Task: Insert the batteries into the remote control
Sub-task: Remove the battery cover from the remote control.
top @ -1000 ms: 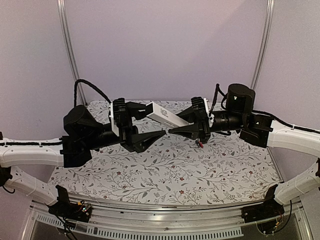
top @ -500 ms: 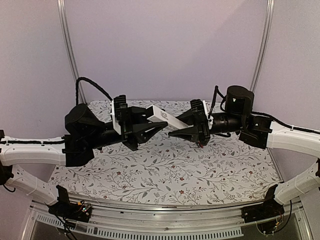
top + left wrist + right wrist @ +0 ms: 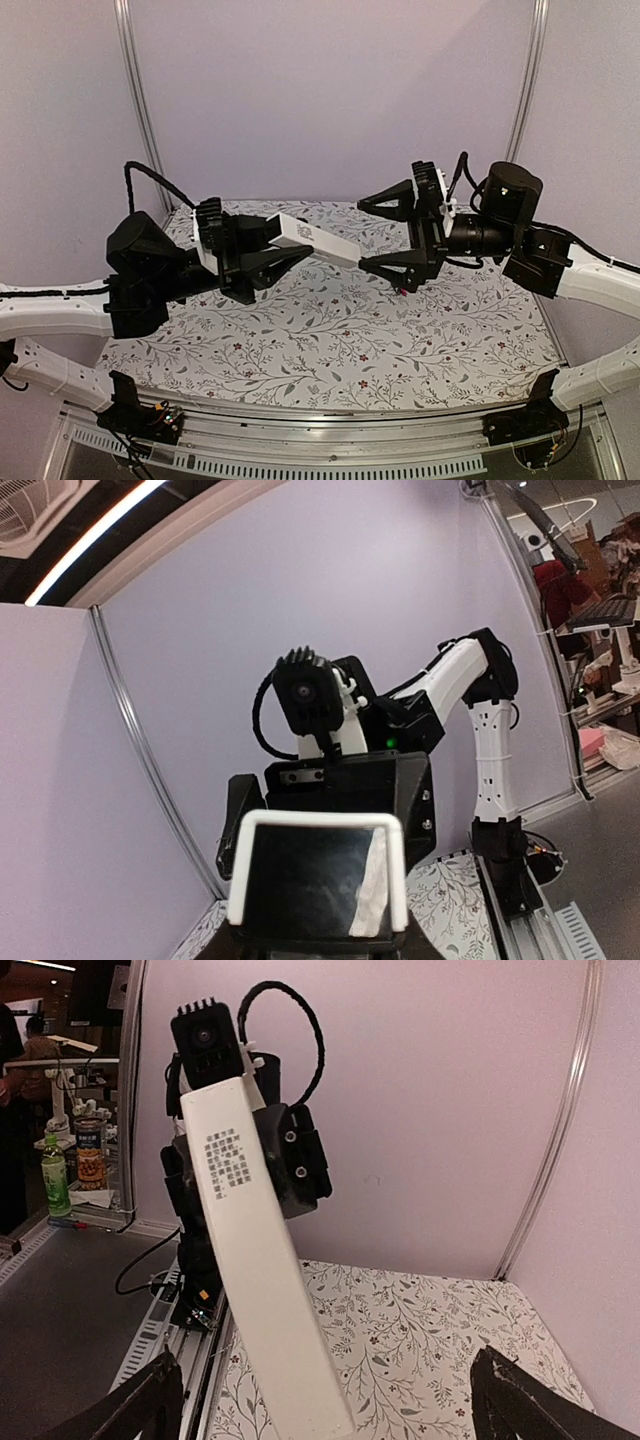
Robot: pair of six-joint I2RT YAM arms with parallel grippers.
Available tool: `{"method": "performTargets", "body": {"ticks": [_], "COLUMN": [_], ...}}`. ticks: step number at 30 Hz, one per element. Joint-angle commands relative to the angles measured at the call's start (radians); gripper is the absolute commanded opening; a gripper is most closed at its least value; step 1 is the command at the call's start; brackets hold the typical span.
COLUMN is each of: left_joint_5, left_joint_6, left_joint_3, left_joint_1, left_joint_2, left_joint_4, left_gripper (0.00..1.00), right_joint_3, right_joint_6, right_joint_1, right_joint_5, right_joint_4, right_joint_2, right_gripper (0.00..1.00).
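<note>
My left gripper (image 3: 285,242) is shut on one end of the white remote control (image 3: 318,238) and holds it in the air above the table, its free end pointing right. In the left wrist view the remote (image 3: 317,880) shows end-on, a dark face in a white frame. My right gripper (image 3: 384,235) is wide open and empty, just right of the remote's free end and apart from it. In the right wrist view the remote (image 3: 262,1260) runs between the spread fingers (image 3: 140,1405). A tiny dark and red battery (image 3: 401,291) lies on the table under the right gripper.
The table (image 3: 330,350) has a floral-patterned cloth. Purple walls with metal posts (image 3: 137,100) close the back and sides. A metal rail (image 3: 330,440) runs along the near edge.
My right gripper has opened wide and drawn back to the right, off the remote's end. My left arm has moved left with the remote still in its grip.
</note>
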Motion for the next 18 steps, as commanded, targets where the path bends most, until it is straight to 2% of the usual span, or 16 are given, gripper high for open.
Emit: {"method": "performTargets", "body": {"ticks": [1, 3, 5, 9, 13, 18], "left_joint_5": [-0.001, -0.037, -0.131, -0.315, -0.469, -0.456], "left_joint_6": [0.071, 0.08, 0.041, -0.088, -0.275, -0.38], "left_joint_3": [-0.018, -0.013, 0.008, 0.071, 0.099, 0.112], "left_joint_1": [-0.01, -0.009, -0.009, -0.008, -0.009, -0.008], "left_joint_2": [-0.033, -0.024, -0.01, 0.014, 0.017, 0.005], "left_joint_4": [0.034, 0.049, 0.055, -0.003, -0.041, -0.09], "left_gripper": [0.0, 0.0, 0.0, 0.0, 0.0, 0.0], "right_joint_3": [0.047, 0.058, 0.035, -0.079, -0.125, -0.07], "right_joint_6": [0.361, 0.431, 0.388, -0.006, -0.268, -0.511], "right_joint_1": [-0.039, -0.035, 0.012, 0.117, 0.168, 0.173], "right_joint_5": [0.015, 0.031, 0.099, 0.304, 0.441, 0.487], "right_joint_4": [-0.014, -0.002, 0.024, 0.162, 0.277, 0.346], "right_joint_2": [0.035, 0.061, 0.053, -0.045, -0.043, 0.064], "right_gripper": [0.99, 0.99, 0.99, 0.99, 0.99, 0.99]}}
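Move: The remote control, gripped near its screen end by the left fingers, has its middle some 7 cm to the left hand's right, a bit back and about level. From the open right gripper, that middle is about 11 cm to the left, 1 cm back and nearly level, with the free end just before the fingertips. The batteries lie on the table roughly 22 cm ahead of the right hand, 11 cm to its right and 37 cm below. The remote control stays pinched in the left hand and is carried about 6 cm forward and 3 cm up, drifting left; that hand turns some 15 degrees counter-clockwise and tips its forward side down nearly 20. The empty right hand, wide open, swings 2 cm forward, draws back over 3, then rises a little, rolling its forward side down, then well up, and turning clockwise. ##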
